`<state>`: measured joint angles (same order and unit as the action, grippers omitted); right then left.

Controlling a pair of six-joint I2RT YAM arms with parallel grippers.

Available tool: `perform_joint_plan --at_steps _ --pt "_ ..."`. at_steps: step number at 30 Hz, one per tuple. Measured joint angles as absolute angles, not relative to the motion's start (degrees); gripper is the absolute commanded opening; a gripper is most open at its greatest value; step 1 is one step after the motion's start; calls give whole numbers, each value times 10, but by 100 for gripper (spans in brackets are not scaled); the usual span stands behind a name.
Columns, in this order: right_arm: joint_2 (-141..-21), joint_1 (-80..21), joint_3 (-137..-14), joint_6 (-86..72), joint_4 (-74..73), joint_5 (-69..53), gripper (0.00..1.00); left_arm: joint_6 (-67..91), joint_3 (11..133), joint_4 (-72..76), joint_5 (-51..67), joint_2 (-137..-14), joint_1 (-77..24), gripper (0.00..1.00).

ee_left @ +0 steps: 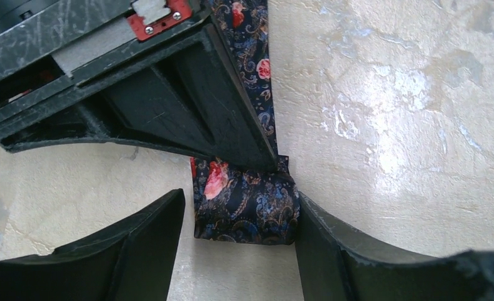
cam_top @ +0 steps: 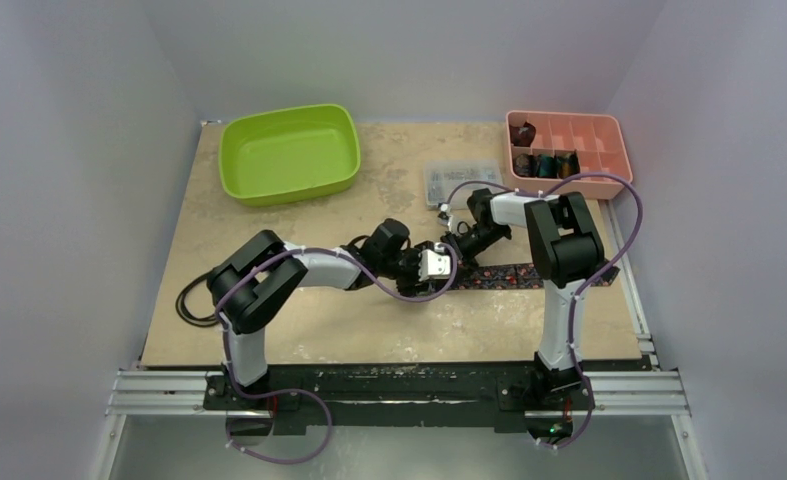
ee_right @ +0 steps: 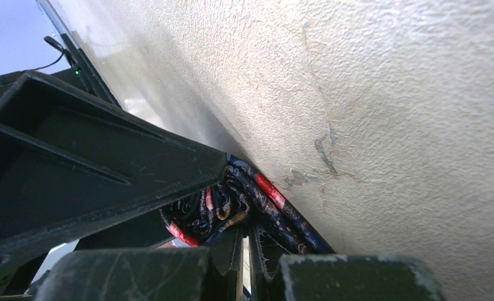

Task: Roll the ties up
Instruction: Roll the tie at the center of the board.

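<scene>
A dark tie (cam_top: 504, 275) with red flowers and blue paisley lies flat on the table, and its left end is rolled into a short coil (ee_left: 250, 204). My left gripper (ee_left: 241, 207) is open and straddles the coil. Its right finger (ee_left: 332, 251) touches the coil's edge, while its left finger (ee_left: 137, 251) stands a little apart. My right gripper (ee_right: 249, 235) is shut, its tips pressed against the coil (ee_right: 222, 210) from above, where the flat strip (ee_left: 257, 63) meets it. No fabric shows between its fingers. Rolled ties (cam_top: 549, 163) sit in the pink tray.
A lime-green bin (cam_top: 289, 150) stands at the back left. At the back right is a pink divided tray (cam_top: 594, 135), with a clear plastic box of small parts (cam_top: 459, 180) just left of it. A black cable (cam_top: 194, 300) loops by the left arm.
</scene>
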<state>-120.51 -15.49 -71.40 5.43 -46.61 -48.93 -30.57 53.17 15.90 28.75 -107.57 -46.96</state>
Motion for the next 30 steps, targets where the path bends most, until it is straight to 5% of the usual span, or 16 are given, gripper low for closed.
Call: perform_joint_plan --at_steps 11,16,30 --pt "-1217 -155 -728 63 -485 -493 0 -345 594 28 284 -1084 -477 27" --pt "-1217 -155 -737 71 -494 -496 26 -340 603 11 285 -1086 -475 12" --pt "-1144 -130 -743 81 -460 -493 21 -330 592 26 318 -1088 -446 9"
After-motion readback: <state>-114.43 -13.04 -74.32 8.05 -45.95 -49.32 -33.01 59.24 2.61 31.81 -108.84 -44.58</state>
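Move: Between the left hand's parted fingers sits the rolled part of the tie, about 1 cm to that hand's right and 1 cm below its hand point. From the right hand, whose shut fingertips are tucked against the roll's right side, it lies some 2 cm to the left, level ahead. The unrolled strip's middle is roughly 16 cm to the right hand's right, and the clear plastic case stands about 18 cm ahead and 2 cm right. Closing on the front and near ends of the roll, the left fingers go from well open to about a third open and pinch it, then draw it about 1 cm to the left. The right hand first keeps its tips at the roll, then parts its fingers a little, comes free and rises about 4 cm while going 3.5 cm forward towards the plastic case, fingertips tilting up about 10 degrees. ##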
